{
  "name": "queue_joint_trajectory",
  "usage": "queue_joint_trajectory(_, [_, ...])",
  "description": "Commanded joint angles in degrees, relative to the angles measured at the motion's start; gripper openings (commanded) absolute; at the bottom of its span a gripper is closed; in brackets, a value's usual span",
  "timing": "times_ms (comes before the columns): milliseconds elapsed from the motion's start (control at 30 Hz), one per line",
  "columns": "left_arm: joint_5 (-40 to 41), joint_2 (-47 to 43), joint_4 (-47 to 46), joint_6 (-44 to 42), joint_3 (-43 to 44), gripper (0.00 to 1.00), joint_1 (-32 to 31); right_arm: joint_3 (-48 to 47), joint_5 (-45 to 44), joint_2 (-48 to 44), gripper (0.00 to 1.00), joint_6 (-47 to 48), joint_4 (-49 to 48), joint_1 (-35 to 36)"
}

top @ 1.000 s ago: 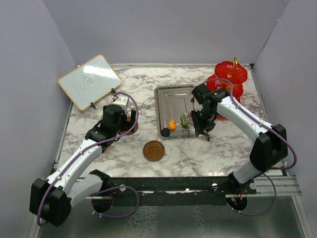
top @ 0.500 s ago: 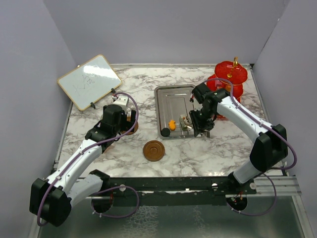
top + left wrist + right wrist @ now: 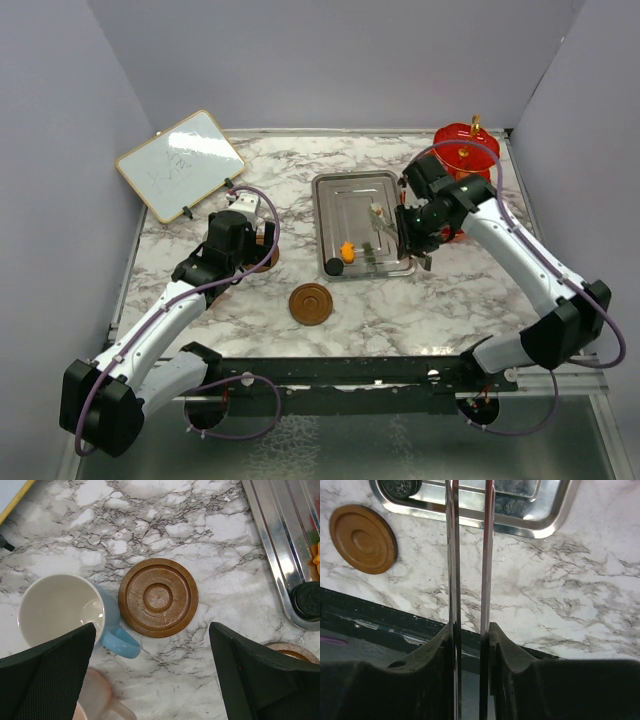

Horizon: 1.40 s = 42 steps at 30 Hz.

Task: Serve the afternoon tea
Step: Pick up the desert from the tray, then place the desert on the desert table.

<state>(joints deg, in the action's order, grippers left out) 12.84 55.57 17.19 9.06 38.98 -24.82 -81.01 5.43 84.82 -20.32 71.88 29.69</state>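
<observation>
My left gripper (image 3: 152,632) hangs open above the marble table, just in front of a brown saucer (image 3: 158,597). A blue cup (image 3: 60,610) stands left of that saucer and a pink cup (image 3: 97,700) lies nearer. My right gripper (image 3: 469,630) is shut on metal tongs (image 3: 451,555). Seen from above, the tongs (image 3: 380,215) reach over the steel tray (image 3: 345,190); whether they grip a cake piece I cannot tell. An orange-yellow piece (image 3: 347,251) and a black piece (image 3: 333,266) lie at the tray's front. The red three-tier stand (image 3: 465,150) rises behind the right arm.
A second brown saucer (image 3: 310,303) sits in front of the tray. The wood-framed whiteboard (image 3: 180,163) leans at the back left. Grey walls close in the table on three sides, and the black rail runs along the near edge.
The right arm has risen, keeping the tongs over the tray's right side. The left arm has stayed still.
</observation>
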Motion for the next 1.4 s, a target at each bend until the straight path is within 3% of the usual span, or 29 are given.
queue_joint_trajectory(0, [-1.2,0.0,-1.0,-0.1,1.6,0.99,0.2,-5.0,-6.7,-7.7,0.13,-6.1,6.4,0.5])
queue_joint_trajectory(200, [-1.8,0.2,-1.2,0.0,1.7,0.99,0.2,-6.6,-12.0,-14.8,0.12,-12.0,9.0,0.4])
queue_joint_trajectory(500, [-2.5,0.2,-1.2,0.0,1.6,0.99,0.2,-7.2,-22.7,-16.7,0.14,-16.3,9.1,-2.5])
queue_joint_trajectory(733, [-1.9,-0.1,-1.1,-0.2,1.5,0.99,0.2,-3.6,-20.0,-14.2,0.14,-9.0,8.9,-12.7])
queue_joint_trajectory(1367, [-2.0,0.2,-1.3,-0.2,1.6,0.99,0.2,-5.1,-12.2,-7.5,0.16,0.5,2.6,-21.0])
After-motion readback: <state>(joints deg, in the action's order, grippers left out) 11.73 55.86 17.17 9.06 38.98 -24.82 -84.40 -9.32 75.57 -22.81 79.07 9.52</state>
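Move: The right gripper holds tongs that already have the green dessert clamped above the tray. The red tiered stand stands some 16 cm ahead and 10 cm to the right, its middle about 2 cm below the hand. The tray's middle is roughly 11 cm ahead, 8 cm left and 14 cm below; at about that depth the orange dessert lies 5 cm ahead, 12 cm left. From the left hand, the stand is some 46 cm right, 11 cm ahead, about level. The right hand first lifts the tongs and the green dessert about 8 cm clear of the tray, easing back a little and tilting the tongs' tips upward. It then swings some 13 cm in all to the right, off the tray to the near side of the red stand, turning nearly 30 degrees clockwise and finally sinking and reaching forward a few centimetres towards the tiers, with the fingers keeping their squeeze on the tongs throughout. ##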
